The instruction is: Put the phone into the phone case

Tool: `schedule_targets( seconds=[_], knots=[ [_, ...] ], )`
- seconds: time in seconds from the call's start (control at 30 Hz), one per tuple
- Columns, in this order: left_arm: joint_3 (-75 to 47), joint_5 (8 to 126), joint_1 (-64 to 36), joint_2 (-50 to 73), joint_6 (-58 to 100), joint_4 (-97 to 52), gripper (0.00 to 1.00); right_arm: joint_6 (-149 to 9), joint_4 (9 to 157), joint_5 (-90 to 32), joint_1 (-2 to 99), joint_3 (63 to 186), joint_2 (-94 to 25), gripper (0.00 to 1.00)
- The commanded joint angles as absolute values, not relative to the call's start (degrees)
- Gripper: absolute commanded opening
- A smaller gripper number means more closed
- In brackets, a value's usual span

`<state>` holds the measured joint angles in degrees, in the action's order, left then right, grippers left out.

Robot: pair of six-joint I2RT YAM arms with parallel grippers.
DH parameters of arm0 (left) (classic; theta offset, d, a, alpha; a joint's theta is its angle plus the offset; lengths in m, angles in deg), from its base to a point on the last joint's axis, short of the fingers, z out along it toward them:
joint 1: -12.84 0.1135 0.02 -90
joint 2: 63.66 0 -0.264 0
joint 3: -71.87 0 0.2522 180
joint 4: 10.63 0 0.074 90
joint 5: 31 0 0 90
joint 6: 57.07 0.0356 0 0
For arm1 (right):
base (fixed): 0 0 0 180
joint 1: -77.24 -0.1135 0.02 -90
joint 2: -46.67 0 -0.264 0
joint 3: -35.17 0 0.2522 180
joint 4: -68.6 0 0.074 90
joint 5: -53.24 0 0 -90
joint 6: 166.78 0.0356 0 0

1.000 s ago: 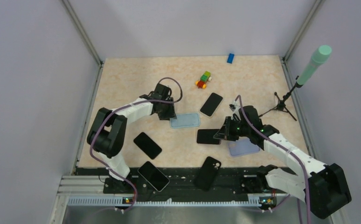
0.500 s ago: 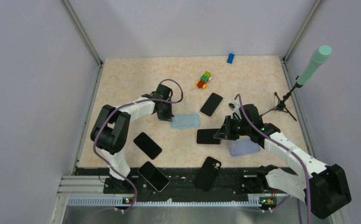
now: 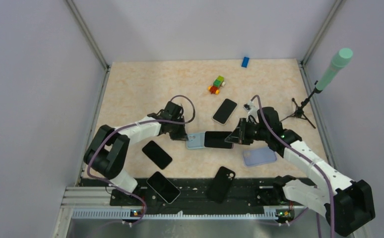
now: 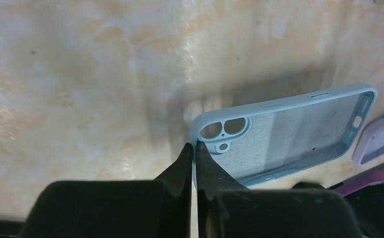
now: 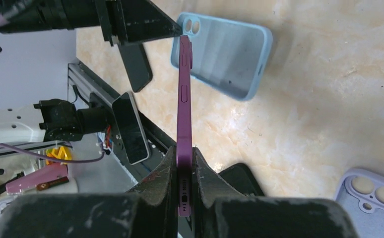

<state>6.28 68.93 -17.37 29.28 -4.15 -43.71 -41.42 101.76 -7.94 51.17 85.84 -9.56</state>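
The light blue phone case (image 3: 195,141) lies open side up mid-table, its camera cutout toward my left gripper (image 3: 184,135). In the left wrist view the left gripper (image 4: 194,147) is shut on the phone case's (image 4: 289,128) short rim beside the cutout. My right gripper (image 3: 237,138) is shut on the purple phone (image 3: 219,140), which hangs over the case's right part. In the right wrist view the phone (image 5: 184,94) shows edge-on between the fingers of the right gripper (image 5: 184,166), its far end above the case (image 5: 229,52).
A lilac case (image 3: 259,156) lies under my right arm. A black case (image 3: 221,183) and a phone (image 3: 163,187) lie on the front rail. Other phones (image 3: 157,154) (image 3: 224,111), toy blocks (image 3: 217,85), a blue block (image 3: 245,61) and a microphone stand (image 3: 299,111) lie around.
My left gripper has shut on the blue case's rim and drawn it toward the front. My right gripper has raised the phone.
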Motion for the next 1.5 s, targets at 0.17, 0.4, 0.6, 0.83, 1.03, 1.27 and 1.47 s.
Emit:
schedule_targets(
  seconds=[0.17,0.4,0.6,0.83,1.03,1.27,1.47],
  knots=[
    [9.8,67.7,-24.9,23.2,-12.7,-39.2,0.00,-41.1,97.5,-5.2,51.7,88.7,-9.3,0.00],
    [11.2,66.5,-27.4,22.8,-14.0,-39.2,0.08,-41.9,97.8,-5.0,51.7,88.2,-10.1,0.00],
    [12.5,66.6,-27.4,20.1,-13.1,-38.6,0.40,-42.5,98.3,-5.2,51.7,87.7,-10.5,0.00],
    [14.4,67.2,-26.7,16.7,-11.3,-37.5,0.44,-42.4,97.7,-4.9,51.7,86.8,-11.6,0.00],
    [17.6,72.4,-22.2,13.0,-8.7,-35.6,0.42,-41.0,94.3,-2.8,51.7,84.5,-13.8,0.00],
    [26.7,84.8,-15.1,7.9,-9.3,-26.5,0.43,-39.8,90.3,0.3,51.8,82.5,-17.7,0.00],
    [31.5,90.5,-14.0,7.5,-11.0,-19.5,0.43,-38.1,86.6,2.3,51.7,81.4,-21.1,0.00]
  ],
)
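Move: The left fingers pinch the near short edge of the light-blue case, its middle about 7 cm to their right and level fore and aft. The phone in the right hand hangs roughly 14 cm right, 5 cm back and 8 cm above the left hand; a spare phone lies 13 cm left, 7 cm back. From the right hand, the case is some 11 cm left, 6 cm ahead and 11 cm below, the lavender case 15 cm right, 1 cm back and 12 cm below. The light-blue case, still pinched at its left end, is drawn about 5 cm back and 4 cm right by the left hand to beneath the phone; those fingers then open, rise a couple of centimetres and withdraw leftward, tilting. The phone, kept in the right hand's grip, is held nearly still, then lowered about 4.5 cm towards the case with a small tip. ##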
